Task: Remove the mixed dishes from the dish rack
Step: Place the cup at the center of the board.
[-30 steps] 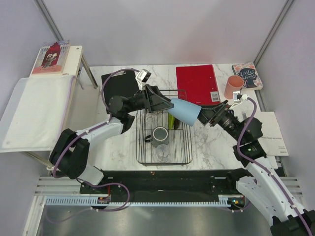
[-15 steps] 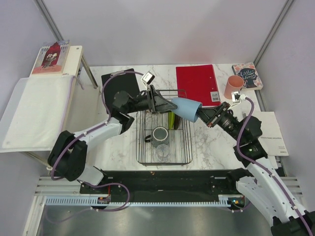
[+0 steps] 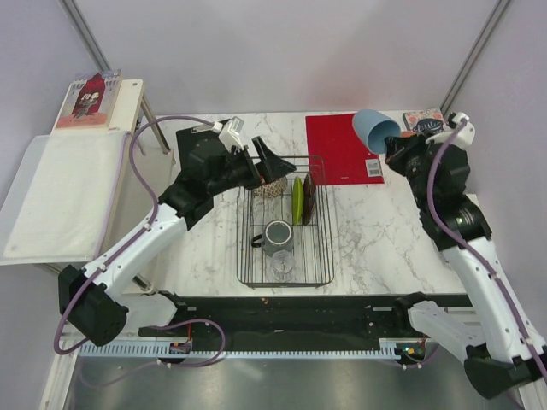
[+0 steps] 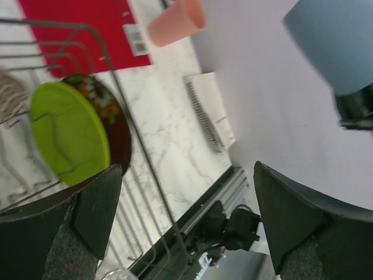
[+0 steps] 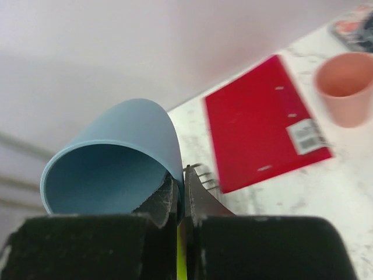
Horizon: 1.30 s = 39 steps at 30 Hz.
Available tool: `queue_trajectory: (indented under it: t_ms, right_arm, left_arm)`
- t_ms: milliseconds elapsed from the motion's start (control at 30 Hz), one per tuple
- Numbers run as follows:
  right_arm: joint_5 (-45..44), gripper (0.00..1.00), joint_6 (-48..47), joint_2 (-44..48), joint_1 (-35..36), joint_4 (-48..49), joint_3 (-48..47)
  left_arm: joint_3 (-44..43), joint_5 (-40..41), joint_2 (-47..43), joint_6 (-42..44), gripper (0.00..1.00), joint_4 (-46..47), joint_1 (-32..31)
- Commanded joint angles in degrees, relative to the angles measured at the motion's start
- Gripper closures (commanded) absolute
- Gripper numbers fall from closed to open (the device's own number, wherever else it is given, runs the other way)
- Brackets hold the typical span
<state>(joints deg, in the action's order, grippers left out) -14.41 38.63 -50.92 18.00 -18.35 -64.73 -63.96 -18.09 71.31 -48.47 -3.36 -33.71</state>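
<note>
My right gripper (image 3: 391, 147) is shut on the rim of a light blue cup (image 3: 373, 130), one finger inside and one outside, and holds it in the air over the table's far right; the grip shows in the right wrist view (image 5: 182, 181) with the cup (image 5: 111, 157) on its side. My left gripper (image 3: 267, 161) is open and empty above the far end of the black wire dish rack (image 3: 329, 248). In the rack are a beige bowl (image 3: 272, 188), a lime-green plate (image 3: 297, 199), a dark red plate (image 3: 308, 198), a grey mug (image 3: 279, 235) and a clear glass (image 3: 282, 266).
A pink cup (image 5: 345, 87) stands right of the red folder (image 3: 342, 147); it is hidden in the top view. A black clipboard (image 3: 198, 137) lies far left, a book (image 3: 425, 118) far right, white papers (image 3: 479, 231) at the right edge. A cloth-covered side table (image 3: 60, 196) stands left.
The blue cup was held between both grippers over the rack. Now the left gripper is off it and drawn back left, and the right arm has swung the cup up to the far right.
</note>
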Motion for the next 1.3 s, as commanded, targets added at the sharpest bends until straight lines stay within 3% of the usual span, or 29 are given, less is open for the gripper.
queue_trajectory:
  t_ms: [0,100,267,400,600,933,1267]
  right_arm:
    - [-22.3,1.0,0.6,-12.3,-3.4,-14.5,-11.0]
    - [-27.6,1.0,2.5,-21.8,-4.7,-20.7,-22.3]
    - [-15.0,1.0,2.7,-35.5,-9.2,-25.3,-38.1]
    - [-3.2,1.0,6.7,-46.7,-17.7,-32.1,-46.4]
    - [1.8,1.0,9.1,-50.0,-27.3,-34.7,-44.4]
    - [1.0,1.0,8.6,-50.6,-27.6,-33.0,-40.6]
    - [-0.2,1.0,8.6,-56.5,-27.7,-33.3,-45.7]
  left_arm:
    - [-1.0,10.3,-0.6,4.5,0.01,-14.3,0.2]
    - [1.0,11.5,-2.9,4.3,0.01,-14.5,0.2]
    - [3.1,12.3,-4.8,4.1,0.02,-14.7,0.1]
    - [4.5,12.1,-4.8,4.0,0.02,-15.2,0.2]
    - [4.7,12.1,-5.1,4.2,0.02,-16.3,0.2]
    - [4.5,10.3,-3.3,3.5,0.02,-16.6,0.1]
    - [4.3,11.9,-3.0,3.9,0.02,-17.5,0.1]
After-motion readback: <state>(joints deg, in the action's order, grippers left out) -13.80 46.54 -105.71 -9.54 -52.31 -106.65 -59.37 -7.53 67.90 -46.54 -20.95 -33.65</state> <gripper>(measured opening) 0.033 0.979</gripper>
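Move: The blue cup is already pinched by its rim in my right hand. The pink cup it is going to stands about 24 cm ahead, 19 cm to the right and some 31 cm below. The patterned book lies roughly 11 cm beyond the pink cup and 12 cm to its right; the red folder lies about 18 cm to its left and 7 cm farther out. From my left hand the pink cup is about 25 cm ahead, 42 cm right and 26 cm down. I carry the blue cup in my right hand towards the pink cup, swinging about 17 cm right and 15 cm forward, then sinking most of some 17 cm once the forward reach is nearly done. The wrist pitches down about 45 degrees and turns clockwise, fingers keeping their pinch on the rim. Meanwhile my empty, open left hand sinks about 9 cm over the dish rack, drifting left. ##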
